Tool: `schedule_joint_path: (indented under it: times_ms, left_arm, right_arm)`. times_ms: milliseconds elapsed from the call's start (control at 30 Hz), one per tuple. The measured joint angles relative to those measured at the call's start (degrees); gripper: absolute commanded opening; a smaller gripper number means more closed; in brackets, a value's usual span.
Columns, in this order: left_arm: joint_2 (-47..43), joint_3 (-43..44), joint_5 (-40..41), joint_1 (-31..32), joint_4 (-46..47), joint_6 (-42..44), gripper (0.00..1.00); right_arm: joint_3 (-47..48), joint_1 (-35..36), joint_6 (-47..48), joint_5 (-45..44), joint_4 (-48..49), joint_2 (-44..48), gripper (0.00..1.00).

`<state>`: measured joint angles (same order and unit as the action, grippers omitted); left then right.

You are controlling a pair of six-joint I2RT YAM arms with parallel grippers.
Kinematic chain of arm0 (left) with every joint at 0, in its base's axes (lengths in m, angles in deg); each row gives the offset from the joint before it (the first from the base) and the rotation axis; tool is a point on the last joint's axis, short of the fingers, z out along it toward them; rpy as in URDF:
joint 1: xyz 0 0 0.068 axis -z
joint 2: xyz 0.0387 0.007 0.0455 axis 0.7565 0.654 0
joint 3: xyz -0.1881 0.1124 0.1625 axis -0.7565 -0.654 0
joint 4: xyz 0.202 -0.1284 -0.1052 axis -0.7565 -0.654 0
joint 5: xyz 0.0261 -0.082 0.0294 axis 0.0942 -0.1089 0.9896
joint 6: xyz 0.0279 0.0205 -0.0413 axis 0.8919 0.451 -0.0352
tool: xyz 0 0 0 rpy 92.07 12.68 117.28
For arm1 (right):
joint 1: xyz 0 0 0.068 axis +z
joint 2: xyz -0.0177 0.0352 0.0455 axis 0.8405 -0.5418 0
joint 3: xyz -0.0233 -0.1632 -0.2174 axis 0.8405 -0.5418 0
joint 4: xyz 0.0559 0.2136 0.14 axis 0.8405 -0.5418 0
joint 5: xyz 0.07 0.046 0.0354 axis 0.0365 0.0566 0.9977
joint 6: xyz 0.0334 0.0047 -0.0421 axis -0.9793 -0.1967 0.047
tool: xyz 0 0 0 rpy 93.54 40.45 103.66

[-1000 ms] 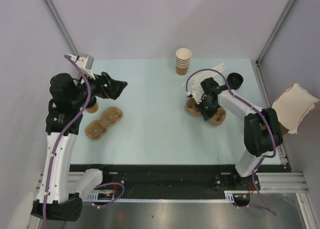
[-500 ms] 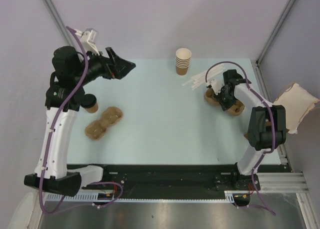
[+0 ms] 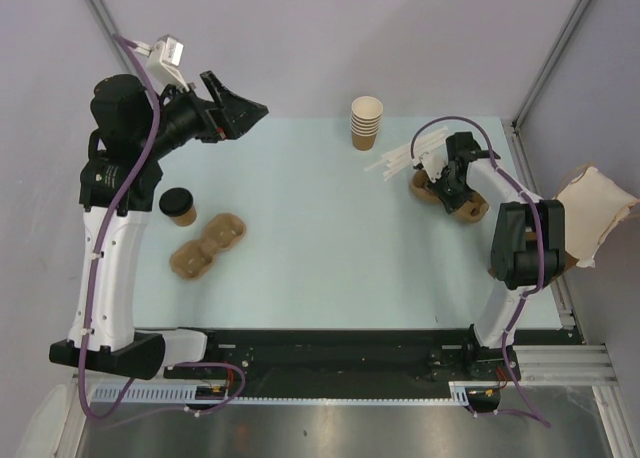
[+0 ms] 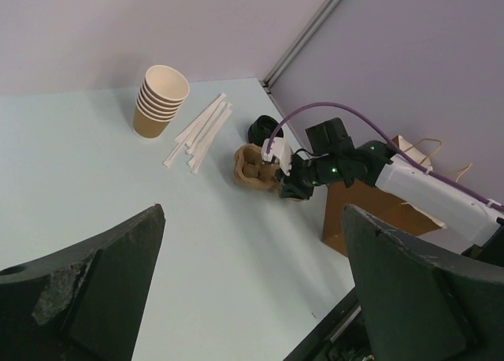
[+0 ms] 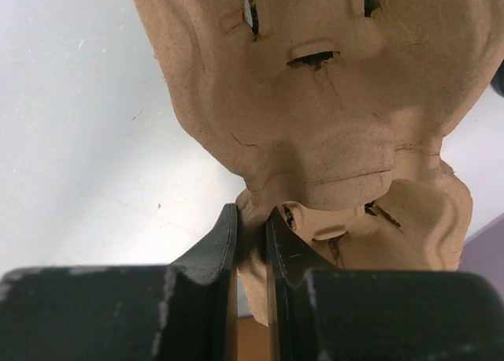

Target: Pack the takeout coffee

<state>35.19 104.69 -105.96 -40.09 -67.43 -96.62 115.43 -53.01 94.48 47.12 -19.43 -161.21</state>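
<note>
The takeout coffee, a small brown cup with a black lid, stands upright at the table's left side. My left gripper hangs high above the table's back left, well away from the cup, open and holding nothing; its two dark fingers frame the left wrist view, and the coffee is out of that view. My right gripper is at the back right, shut on the rim of a brown pulp cup tray. The same tray lies low over the table.
A second pulp tray lies just right of the coffee. A stack of lidless paper cups stands at the back centre, with white wrapped straws beside it. A brown paper bag stands off the right edge. A loose black lid sits behind the held tray.
My right gripper carried the pulp tray right and back, toward the paper bag. The left arm rose and swung back, uncovering the coffee cup.
</note>
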Motion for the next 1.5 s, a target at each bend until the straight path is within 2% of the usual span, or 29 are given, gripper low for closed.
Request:
schedule_joint_path:
  times_ms: [200,300,367,400,500,667,700,800,1000,1133,1300,1500]
  left_arm:
    - [0.0,-0.07,0.42,0.0,-0.33,-0.11,0.99]
    - [-0.46,-1.62,1.86,0.0,-0.22,0.66,1.0]
    - [-1.22,-4.35,3.3,0.02,-0.31,1.7,1.0]
    - [-1.51,-5.51,3.82,0.02,-0.39,2.21,0.99]
    - [-2.38,-9.99,6.1,0.04,-0.44,4.5,1.0]
    - [-4.55,-16.11,9.16,0.04,0.02,8.66,1.0]
    - [-5.2,-16.94,9.66,0.04,0.31,9.77,1.0]
    - [-7.91,-19.15,10.54,0.04,1.97,12.74,1.0]
    - [-17.66,-24.68,9.2,0.04,5.73,19.41,1.0]
    - [-21.77,-25.75,7.19,0.04,6.36,23.28,0.99]
    - [-23.56,-26.4,4.79,0.04,6.51,24.98,0.99]
    - [-24.02,-28.52,2.19,0.04,6.29,24.98,0.99]
  right_arm:
    - [0.46,-1.01,0.61,0.02,-0.39,-0.13,0.11]
    - [0.46,-1.97,1.22,0.02,-1.05,-0.48,0.2]
    - [0.46,-2.4,1.44,0.07,-1.53,-0.63,0.37]
    - [0.46,-2.54,1.55,0.07,-1.66,-0.63,0.49]
    - [0.76,-2.51,1.88,0.07,-1.84,-0.63,0.65]
    - [3.19,-2.36,1.9,0.94,-4.0,0.28,0.76]
    - [4.11,-2.29,1.73,1.4,-4.7,0.74,0.84]
    - [10.01,-2.1,-0.11,4.13,-8.74,3.17,1.0]
    - [22.01,-2.54,-1.95,9.84,-15.98,15.06,1.0]
    - [23.45,-5.2,-0.94,10.54,-21.73,27.3,1.0]
    - [17.68,-15.3,3.04,8.2,-27.47,40.13,1.0]
    - [9.01,-25.62,8.87,5.38,-32.65,46.4,1.0]
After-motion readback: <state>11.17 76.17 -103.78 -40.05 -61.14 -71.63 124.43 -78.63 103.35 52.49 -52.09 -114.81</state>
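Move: Pinched in the right fingers is the cup carrier, its middle practically at the hand and low over the table. The black lids sit some 9 cm farther out and 4 cm to the right, the white straws about 10 cm out and 9 cm left, and the open paper bag roughly 24 cm right and 12 cm back. From the high left hand the carrier lies about 46 cm right, 9 cm ahead and 42 cm below. Easing the still-pinched carrier about 2 cm to the right, the right hand opens its fingers wide and lets go. It then lifts nearly 30 cm, swings back some 20 cm and right towards the paper bag, fingertips tipping up about 30 degrees, and finally sinks slightly. The left hand, open and empty, drops and draws back about 6 cm each, rolling roughly 20 degrees. ##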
